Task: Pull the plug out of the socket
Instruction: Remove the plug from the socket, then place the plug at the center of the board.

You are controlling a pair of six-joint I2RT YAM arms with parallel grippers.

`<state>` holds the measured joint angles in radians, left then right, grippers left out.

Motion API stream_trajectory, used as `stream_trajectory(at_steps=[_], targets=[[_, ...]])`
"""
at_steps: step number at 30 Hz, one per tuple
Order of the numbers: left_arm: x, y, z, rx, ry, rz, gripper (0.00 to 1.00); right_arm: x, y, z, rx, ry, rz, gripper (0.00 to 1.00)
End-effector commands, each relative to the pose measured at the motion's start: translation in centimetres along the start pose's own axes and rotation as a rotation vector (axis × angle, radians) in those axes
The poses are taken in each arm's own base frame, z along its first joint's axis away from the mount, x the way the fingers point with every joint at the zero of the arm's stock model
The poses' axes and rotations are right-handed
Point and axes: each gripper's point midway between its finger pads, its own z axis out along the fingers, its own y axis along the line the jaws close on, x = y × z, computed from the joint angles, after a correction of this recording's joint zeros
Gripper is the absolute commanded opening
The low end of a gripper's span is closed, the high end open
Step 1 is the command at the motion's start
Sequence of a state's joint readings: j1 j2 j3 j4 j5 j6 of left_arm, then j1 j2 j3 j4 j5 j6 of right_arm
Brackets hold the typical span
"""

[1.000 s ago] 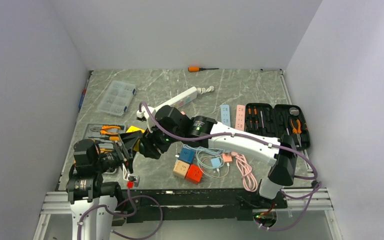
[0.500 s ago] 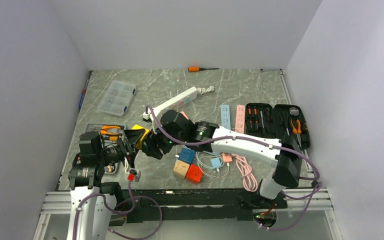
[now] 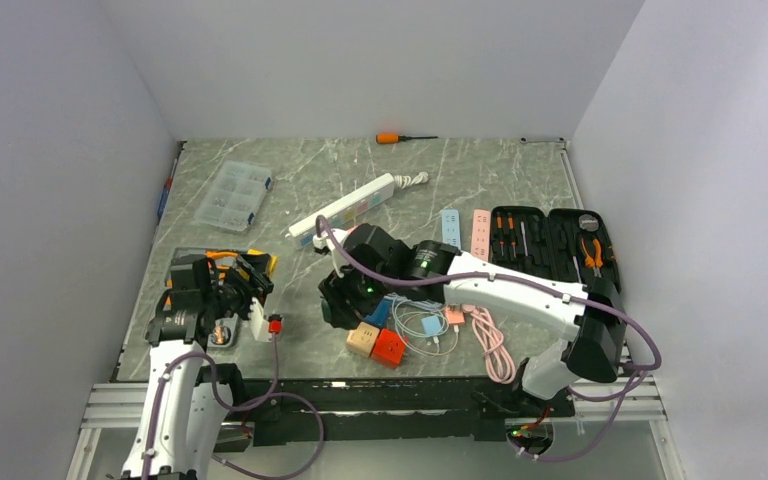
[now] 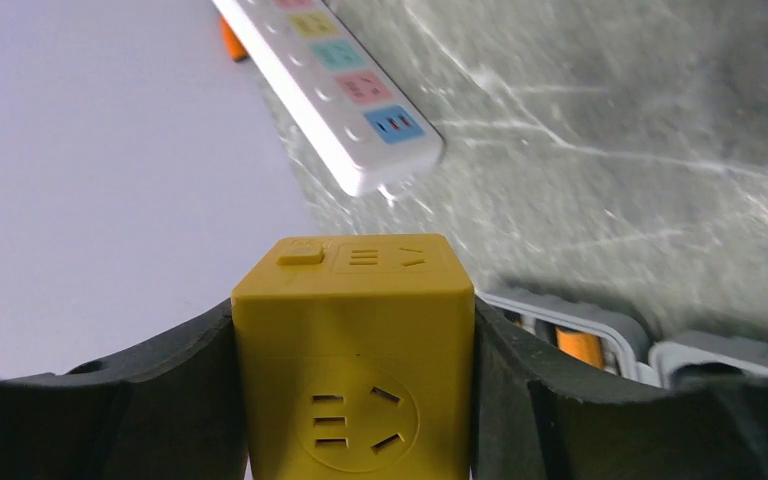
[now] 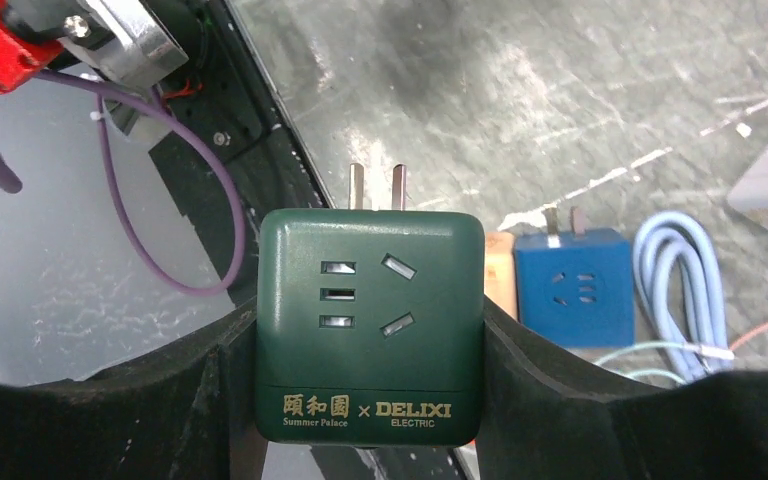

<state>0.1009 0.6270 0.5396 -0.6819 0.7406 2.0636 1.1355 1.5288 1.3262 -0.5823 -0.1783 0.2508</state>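
The socket is a yellow cube (image 4: pixel 353 350), and my left gripper (image 4: pixel 353 335) is shut on its two sides. In the top view that gripper (image 3: pixel 250 272) hangs over the table's left side with the yellow cube (image 3: pixel 258 261) at its tip. The plug is a dark green cube (image 5: pixel 368 330) with two bare metal prongs (image 5: pixel 377 187) sticking out free. My right gripper (image 5: pixel 368 345) is shut on it. From above, the right gripper (image 3: pixel 336 305) is near the table's middle, well apart from the left one.
A white power strip (image 3: pixel 345 208) lies behind the grippers. Blue (image 3: pixel 375 312), orange (image 3: pixel 363 338) and red (image 3: pixel 389 347) cubes sit by coiled cables (image 3: pixel 425 325) near the front edge. An open tool case (image 3: pixel 552 240) is at right, a clear parts box (image 3: pixel 232 195) at back left.
The two cubes, joined a second ago, have come apart. My left gripper drew back left with the yellow cube; the right one moved right and nearer with the green cube.
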Motion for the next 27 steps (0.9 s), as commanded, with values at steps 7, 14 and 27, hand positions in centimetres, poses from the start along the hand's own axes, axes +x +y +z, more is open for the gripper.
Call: stream_trajectory(at_steps=[7,14,27], targets=[[0.0,1.3,1.2,0.044,0.059,0.354,0.0,-2.2,-7.1,-4.0,0.157,-0.053,0.142,0.0],[-2.8,-0.4,3.1,0.12,-0.009,-0.034,0.0,-0.3,-19.3,-5.0,0.593,-0.07,0.362,0.0],[-5.4,-4.0,6.4,0.445,0.137,-0.56,0.0,5.7,-31.9,-2.0,0.929,0.026,0.621,0.0]])
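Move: Bound, it seems, for bare table some 22 cm ahead, 20 cm to the right and 16 cm below, the right hand has the white plug about 18 cm ahead and 8 cm right, the light-blue strip roughly 25 cm ahead and 24 cm right, and the dark-blue plug 6 cm ahead and 7 cm right. The left hand's open patch lies 9 cm right, 2 cm back and 13 cm below; the white strip's near end is 14 cm ahead and 6 cm right. Carrying the green plug away from the already parted yellow one, the right hand swings forward some 20 cm and nearly as far right, then sinks about 12 cm towards the gap beside the light-blue strip, turning clockwise and tipping its fingers down. The left, after a small dip, takes the yellow plug about 7 cm right and down, tilting 30 degrees downwards. Both grips hold. ##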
